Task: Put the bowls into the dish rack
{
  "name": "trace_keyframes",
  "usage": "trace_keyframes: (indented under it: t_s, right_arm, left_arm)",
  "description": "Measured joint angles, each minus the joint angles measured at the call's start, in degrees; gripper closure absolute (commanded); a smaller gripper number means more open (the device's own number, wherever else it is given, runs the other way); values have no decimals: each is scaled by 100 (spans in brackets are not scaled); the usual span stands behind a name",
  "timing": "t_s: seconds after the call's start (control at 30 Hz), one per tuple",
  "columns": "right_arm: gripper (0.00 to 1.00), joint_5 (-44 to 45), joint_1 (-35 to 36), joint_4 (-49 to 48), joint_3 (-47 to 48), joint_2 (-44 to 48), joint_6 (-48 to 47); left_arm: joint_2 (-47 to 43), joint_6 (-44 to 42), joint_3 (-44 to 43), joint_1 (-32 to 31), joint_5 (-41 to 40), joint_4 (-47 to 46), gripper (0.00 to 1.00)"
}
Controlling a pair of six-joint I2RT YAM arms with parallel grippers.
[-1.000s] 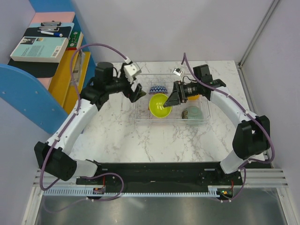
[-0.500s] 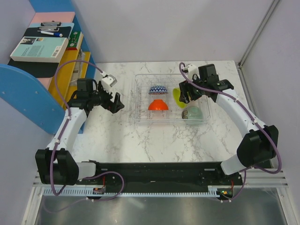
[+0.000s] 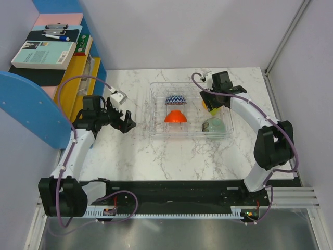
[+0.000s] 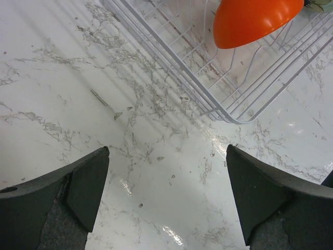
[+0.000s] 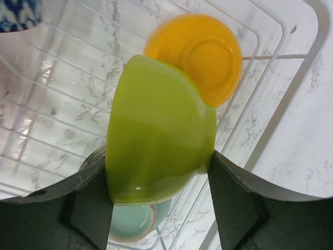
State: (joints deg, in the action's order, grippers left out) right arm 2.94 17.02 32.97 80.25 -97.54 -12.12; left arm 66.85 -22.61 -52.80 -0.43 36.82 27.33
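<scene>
The clear dish rack [image 3: 156, 112] holds a blue-white zigzag bowl [image 3: 176, 99], a red-orange bowl [image 3: 176, 117] upside down and a pale mint bowl [image 3: 214, 125]. My right gripper [image 3: 210, 103] hangs over the rack's back right part, shut on a lime green bowl [image 5: 158, 151] held on its side. Just beyond it a yellow-orange bowl [image 5: 208, 54] leans on the rack wires [image 5: 291, 73], and the mint bowl [image 5: 130, 229] lies below. My left gripper [image 3: 127, 121] stands open and empty over bare table left of the rack [image 4: 171, 57], with the red-orange bowl [image 4: 255, 21] ahead of it.
A blue shelf [image 3: 31, 104] with books and a clipboard stands along the table's left edge, close behind the left arm. White walls close off the back and right sides. Marble tabletop [image 3: 171, 156] lies between the rack and the arm bases.
My right gripper carried the lime green bowl from the rack's middle to its back right part. My left arm drew back leftward, away from the rack, staying open.
</scene>
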Motion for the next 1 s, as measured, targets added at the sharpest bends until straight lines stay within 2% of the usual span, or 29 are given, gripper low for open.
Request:
trace_keyframes:
  t_s: [0.37,0.77,1.0]
  right_arm:
    - [100,1025,299,-291,70,-391,-223]
    - [100,2404,1423,-901,-79,-640,-721]
    - [100,2763,1574,-1032,-192,-911,-872]
  left_arm:
    - [-81,-2,79,0,109,-76,0]
    - [-81,-2,157,39,133,-105,0]
    - [-90,-2,166,175,131,-133,0]
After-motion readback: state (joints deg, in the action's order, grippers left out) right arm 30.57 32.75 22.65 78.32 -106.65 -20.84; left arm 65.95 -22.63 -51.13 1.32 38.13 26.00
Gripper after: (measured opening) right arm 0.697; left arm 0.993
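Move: The right hand already pinches the green bowl over the rack; the clear rack space left of the yellow bowl lies about 7 cm to its left, level with it fore and aft, some 8 below. The yellow bowl is roughly 5 ahead and 1 right, the teal bowl 6 back and 2 right, the blue patterned bowl 6 ahead and 17 left. From the left hand, that space lies about 10 cm ahead and 30 right. Right hand carries the green bowl about 5 cm left and lower towards the rack's middle, fingertips tilting right. ##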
